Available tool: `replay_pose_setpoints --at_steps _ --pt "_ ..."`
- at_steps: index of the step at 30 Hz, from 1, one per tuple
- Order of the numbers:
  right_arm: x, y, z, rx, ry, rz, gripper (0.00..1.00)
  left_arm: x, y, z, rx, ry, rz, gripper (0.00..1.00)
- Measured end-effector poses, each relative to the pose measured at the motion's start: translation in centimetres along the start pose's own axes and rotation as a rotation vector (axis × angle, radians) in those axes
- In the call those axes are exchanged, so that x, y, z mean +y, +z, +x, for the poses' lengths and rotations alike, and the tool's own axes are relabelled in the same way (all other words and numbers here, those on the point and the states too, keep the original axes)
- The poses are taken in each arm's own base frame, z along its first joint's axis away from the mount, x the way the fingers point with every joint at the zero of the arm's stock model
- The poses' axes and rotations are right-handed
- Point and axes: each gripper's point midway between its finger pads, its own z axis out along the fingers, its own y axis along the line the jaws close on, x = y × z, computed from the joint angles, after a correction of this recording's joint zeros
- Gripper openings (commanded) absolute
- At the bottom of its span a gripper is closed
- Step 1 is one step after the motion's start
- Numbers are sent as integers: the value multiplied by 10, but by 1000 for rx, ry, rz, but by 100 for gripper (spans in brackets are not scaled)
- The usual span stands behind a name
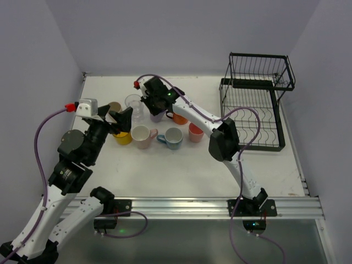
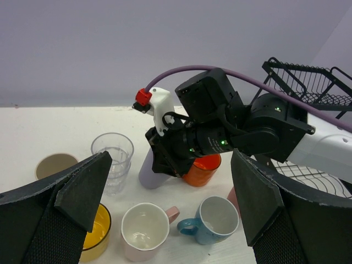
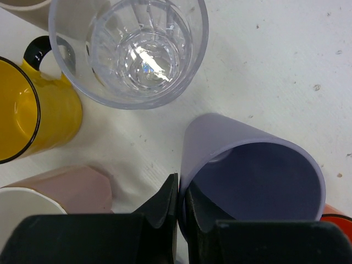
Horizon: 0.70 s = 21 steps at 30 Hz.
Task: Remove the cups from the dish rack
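Note:
My right gripper (image 3: 180,184) is shut on the rim of the lavender cup (image 3: 253,176), one finger inside and one outside. That cup (image 1: 157,116) leans slightly, low over the table between the clear cup (image 1: 133,103) and the orange cup (image 1: 179,117). In front stand the yellow mug (image 1: 123,137), pink mug (image 1: 143,136), blue mug (image 1: 174,137) and salmon-red cup (image 1: 196,132); a beige cup (image 1: 115,106) is at the left. My left gripper (image 2: 168,203) hangs open high above the table, holding nothing. The dish rack (image 1: 256,110) shows no cups.
The black dish rack stands at the table's far right, against the right wall. My right arm (image 1: 220,137) stretches across the middle toward the cups. Walls close the table at the left and back.

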Motion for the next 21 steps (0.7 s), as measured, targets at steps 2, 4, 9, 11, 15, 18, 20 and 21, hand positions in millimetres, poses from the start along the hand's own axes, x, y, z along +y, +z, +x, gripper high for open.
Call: replay_pose_setpoints --at_steps 2,4,9,11,15,18,20,21 --pt "0 0 1 6 -6 0 3 0 -1 -1 -3 -1 1 100" --pt "0 -1 0 3 -9 0 4 0 -1 -1 -5 -2 1 100" --pt "-1 -1 -1 0 -13 0 14 2 -1 -2 -6 -1 -6 100" --pt "-1 1 -1 0 -14 0 16 2 -1 -2 -7 -1 -5 100" --pt "0 9 1 2 -14 0 27 2 -1 -2 -7 -1 -5 100" --pt "-1 14 4 8 -16 0 33 2 -1 -2 -7 -1 -5 100" --pt "-1 15 5 9 -17 0 35 2 -1 -2 -7 -1 -5 100" --pt "-1 15 4 7 -17 1 36 2 -1 -2 -7 -1 -5 100"
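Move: The right hand already pinches the purple cup by its rim; the leaning cup's middle is about 1 cm ahead, 3 cm to the right and 4 cm below. The clear glass is some 4 cm ahead and 6 cm left, the pink-handled mug 8 cm back and 4 cm left, the orange mug 10 cm right and 1 cm ahead, all a little lower. From the left hand the purple cup is roughly 18 cm ahead, 7 cm right and 29 cm down. The right hand opens about a quarter, freeing the purple cup's rim while sinking roughly 1.5 cm. ##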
